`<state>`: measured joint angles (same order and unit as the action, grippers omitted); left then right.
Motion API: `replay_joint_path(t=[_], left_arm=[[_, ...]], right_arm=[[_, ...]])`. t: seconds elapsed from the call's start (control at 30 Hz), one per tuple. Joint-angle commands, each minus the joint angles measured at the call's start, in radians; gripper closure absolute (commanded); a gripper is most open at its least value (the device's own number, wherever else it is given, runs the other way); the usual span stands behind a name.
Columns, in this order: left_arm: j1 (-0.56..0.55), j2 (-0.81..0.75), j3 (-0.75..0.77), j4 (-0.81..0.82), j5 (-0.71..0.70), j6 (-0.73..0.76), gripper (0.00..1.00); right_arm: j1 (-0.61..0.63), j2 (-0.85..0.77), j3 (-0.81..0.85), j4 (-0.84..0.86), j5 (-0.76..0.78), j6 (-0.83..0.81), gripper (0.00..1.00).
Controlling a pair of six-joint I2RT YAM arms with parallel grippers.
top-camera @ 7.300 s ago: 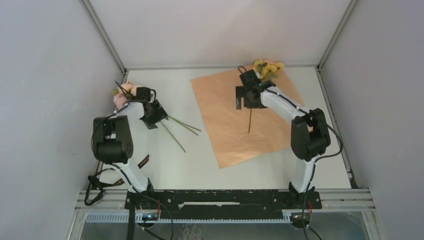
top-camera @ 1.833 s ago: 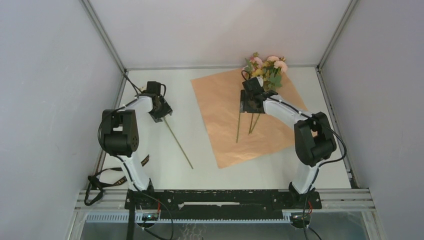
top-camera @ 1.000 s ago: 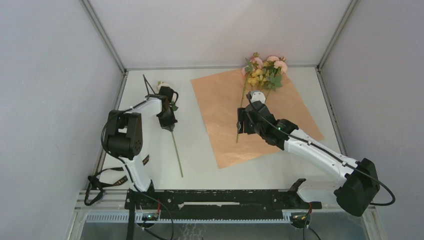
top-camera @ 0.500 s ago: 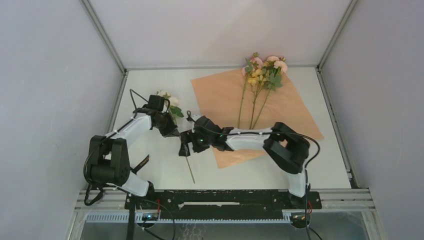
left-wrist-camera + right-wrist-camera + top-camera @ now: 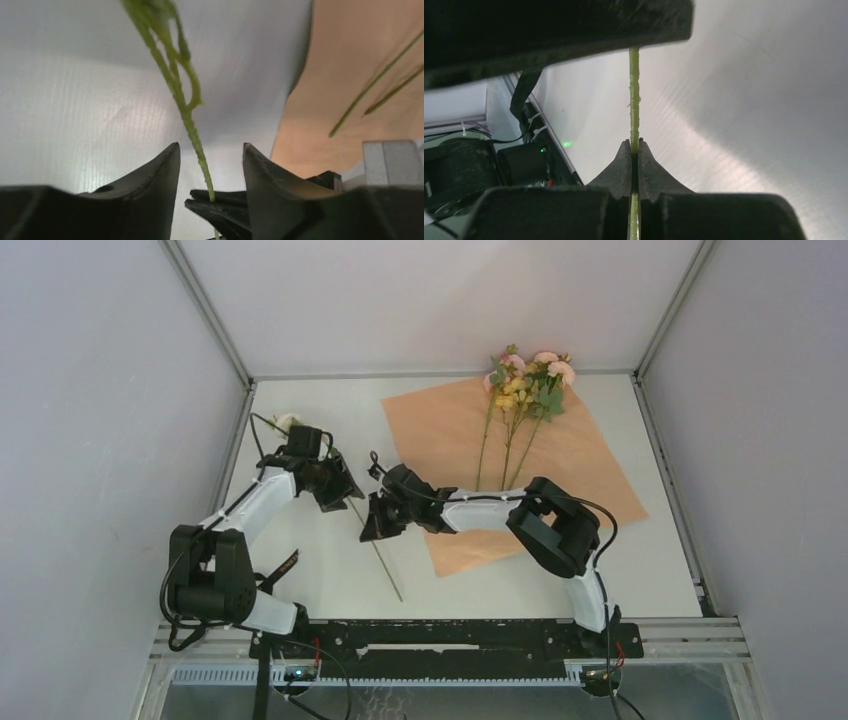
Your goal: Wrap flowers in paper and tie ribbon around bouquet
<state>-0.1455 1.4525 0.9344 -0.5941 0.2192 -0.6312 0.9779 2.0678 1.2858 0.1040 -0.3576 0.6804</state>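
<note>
One flower stem [image 5: 386,568] with a whitish bloom [image 5: 285,422] hangs left of the paper. My right gripper [image 5: 371,527] is shut on its thin green stalk [image 5: 634,100], which runs straight up between the pads [image 5: 624,160]. My left gripper [image 5: 340,492] stands open just above, with the stalk [image 5: 192,130] passing free between its fingers [image 5: 162,170]. The right gripper's closed tips [image 5: 220,200] show below it. Three more flowers [image 5: 527,380] lie on the tan-orange paper [image 5: 580,460], blooms at its far corner. No ribbon that I can be sure of shows.
The paper lies flat across the right half of the white table [image 5: 300,570], one corner towards the front. A dark narrow strip [image 5: 287,563] and black cables [image 5: 200,595] lie by the left arm's base. Grey walls close in the table on three sides.
The right arm has swung left off the paper to the lone stem and shut on its stalk. The left gripper, shut on that stalk before, has opened.
</note>
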Motion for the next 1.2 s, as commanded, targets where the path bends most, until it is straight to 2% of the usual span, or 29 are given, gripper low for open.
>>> replay_joint_path(t=[0.0, 0.1, 0.17, 0.23, 0.33, 0.4, 0.5, 0.53, 0.63, 0.7, 0.73, 0.87, 0.9, 1.03, 1.17], left_arm=[[0.025, -0.087, 0.159, -0.019, -0.002, 0.12, 0.34], [0.052, -0.11, 0.234, -0.045, -0.015, 0.245, 0.2], [0.069, -0.112, 0.281, -0.093, -0.025, 0.332, 0.15], [0.083, -0.112, 0.298, -0.122, -0.016, 0.401, 0.13], [0.095, -0.127, 0.269, -0.111, -0.018, 0.444, 0.12], [0.096, -0.142, 0.223, -0.08, -0.023, 0.44, 0.12], [0.096, -0.148, 0.197, -0.051, -0.016, 0.42, 0.12], [0.096, -0.144, 0.197, -0.05, -0.012, 0.412, 0.13], [0.091, -0.128, 0.189, -0.042, 0.019, 0.399, 0.13], [0.076, -0.116, 0.169, -0.024, 0.038, 0.394, 0.13], [0.066, -0.107, 0.156, -0.014, 0.049, 0.382, 0.12], [0.006, -0.035, 0.124, 0.075, 0.147, 0.295, 0.09], [-0.009, -0.001, 0.125, 0.097, 0.161, 0.256, 0.04], [-0.08, 0.16, 0.15, 0.199, 0.168, 0.086, 0.0], [-0.154, 0.35, 0.227, 0.258, 0.135, 0.005, 0.0]], right_arm=[[-0.052, -0.193, 0.058, -0.073, 0.077, -0.113, 1.0], [-0.121, -0.308, 0.058, -0.195, 0.164, -0.184, 1.0], [-0.185, -0.391, 0.034, -0.251, 0.231, -0.216, 1.0], [-0.254, -0.492, -0.011, -0.278, 0.292, -0.22, 1.0], [-0.346, -0.558, -0.077, -0.319, 0.438, -0.216, 1.0], [-0.393, -0.548, -0.105, -0.336, 0.519, -0.218, 1.0], [-0.454, -0.469, -0.115, -0.318, 0.519, -0.223, 0.97], [-0.47, -0.438, -0.11, -0.315, 0.519, -0.218, 0.87], [-0.527, -0.352, -0.076, -0.363, 0.473, -0.181, 0.35], [-0.555, -0.334, -0.063, -0.401, 0.453, -0.192, 0.14], [-0.562, -0.34, -0.056, -0.436, 0.466, -0.205, 0.08], [-0.602, -0.418, -0.066, -0.557, 0.521, -0.262, 0.02], [-0.616, -0.445, -0.077, -0.573, 0.517, -0.274, 0.01], [-0.708, -0.477, -0.12, -0.602, 0.538, -0.306, 0.01], [-0.842, -0.431, -0.128, -0.602, 0.463, -0.32, 0.02]])
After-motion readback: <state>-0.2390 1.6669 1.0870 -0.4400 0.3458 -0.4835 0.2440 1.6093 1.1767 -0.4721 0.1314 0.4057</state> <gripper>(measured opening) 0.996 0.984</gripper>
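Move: The white flower's stem is pinched in the right fingers and still stands between the left hand's already opening ones. Its spot on the paper is about 19 cm ahead of the right hand, 24 cm to its right and 4 cm below. The leftmost pink flower's stem lies some 4 cm to the right of that spot, and the bouquet's blooms lie some 32 cm ahead and 34 cm right of the right hand. From the left hand, the paper's left edge is roughly 5 cm ahead, 14 cm right and 7 cm lower. Up, forward and to the right in a quick arc, the right hand carries the white flower over the paper, yawing some 40 degrees clockwise. It then sinks, opens wide to let go, and draws off about 10 cm farther right, rising slightly. The left hand opens wider, leaves the stem, rises about 11 cm, then comes back down and to the right, towards the paper's left edge. ##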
